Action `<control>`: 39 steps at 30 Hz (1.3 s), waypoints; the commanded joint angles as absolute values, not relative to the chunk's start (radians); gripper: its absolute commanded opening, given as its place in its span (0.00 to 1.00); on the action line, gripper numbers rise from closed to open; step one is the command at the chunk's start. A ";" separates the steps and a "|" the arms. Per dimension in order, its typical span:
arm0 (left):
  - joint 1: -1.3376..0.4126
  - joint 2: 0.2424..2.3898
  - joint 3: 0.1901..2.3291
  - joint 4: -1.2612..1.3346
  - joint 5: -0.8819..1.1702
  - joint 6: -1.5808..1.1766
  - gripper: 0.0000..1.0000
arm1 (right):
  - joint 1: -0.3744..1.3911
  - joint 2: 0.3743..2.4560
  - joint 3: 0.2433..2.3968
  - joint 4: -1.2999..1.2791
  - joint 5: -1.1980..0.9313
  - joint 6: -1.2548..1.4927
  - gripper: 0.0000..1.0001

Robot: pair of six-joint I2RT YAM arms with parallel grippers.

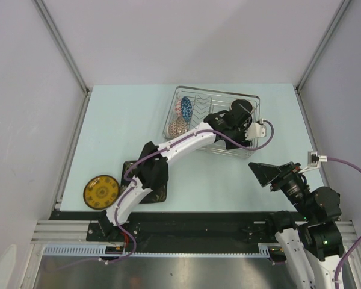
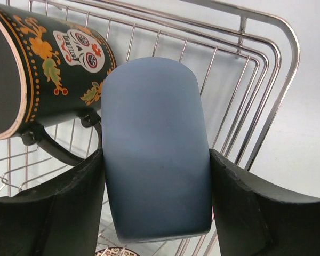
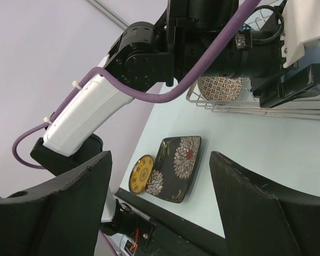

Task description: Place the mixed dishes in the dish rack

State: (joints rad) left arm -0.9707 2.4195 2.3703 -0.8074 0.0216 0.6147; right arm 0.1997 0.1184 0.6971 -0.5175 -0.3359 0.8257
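My left gripper (image 2: 156, 160) is shut on the light-blue cup (image 2: 154, 128), gripping its sides inside the dish rack (image 2: 266, 69). The black mug (image 2: 48, 64), painted with a skull and flowers, stands upside down just behind the cup. From above, the left gripper (image 1: 228, 124) sits over the dish rack (image 1: 253, 99) beside the black mug (image 1: 241, 109). A blue bowl (image 1: 185, 108) and a beige-pink bowl (image 1: 179, 126) stand on edge at the rack's left end. My right gripper (image 3: 160, 202) is open and holds nothing. The black square floral plate (image 3: 178, 166) and the yellow plate (image 3: 141, 173) lie on the table.
The left arm (image 1: 168, 150) stretches across the table and covers part of the black square plate (image 1: 159, 194). The yellow plate (image 1: 101, 191) lies near the front left corner. My right gripper (image 1: 263, 173) hovers right of centre. Grey walls enclose the table.
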 commanded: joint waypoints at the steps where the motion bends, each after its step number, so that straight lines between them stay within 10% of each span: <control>1: -0.980 2.441 2.364 -0.790 0.009 0.657 0.01 | 0.198 0.094 0.695 -0.520 -0.321 0.822 0.79; 6: -0.982 2.434 2.336 -0.782 0.003 0.657 0.12 | 0.198 0.091 0.698 -0.518 -0.321 0.828 0.79; 10: -0.982 2.418 2.321 -0.785 0.003 0.641 0.56 | 0.199 0.091 0.696 -0.515 -0.321 0.833 0.79; 17: -0.982 2.339 2.249 -0.727 0.003 0.611 0.82 | 0.199 0.089 0.696 -0.511 -0.327 0.842 0.80; 18: -0.982 2.336 2.246 -0.721 0.003 0.607 0.99 | 0.199 0.086 0.698 -0.509 -0.327 0.844 0.80; 39: -0.954 2.238 2.223 -0.699 0.015 0.528 1.00 | 0.198 0.083 0.696 -0.545 -0.328 0.824 0.80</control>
State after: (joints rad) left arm -0.9646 2.3138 2.1754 -0.6487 -0.0208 0.5896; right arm 0.1997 0.0940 0.6956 -0.5251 -0.3256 0.8398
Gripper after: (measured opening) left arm 0.996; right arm 0.797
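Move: My left hand still grips the blue cup in the near part of the rack's right compartment; its resting place is roughly 2 cm ahead, 2 cm to the right and 5 cm below. The mug lies some 10 cm ahead and 3 cm right, the rack's near right corner about 5 cm back and 6 cm right, the tan bowl 6 cm ahead and 25 cm left. From my right hand that resting place is about 23 cm straight ahead and 24 cm down. I ease my left hand forward about 1.5 cm, dipping about half a centimetre and tipping the fingers up a few degrees, then spread them wide and let go of the blue cup over the wires. With the fingers open, I lift about 1 cm and drift slightly back and left, staying right above the cup. ##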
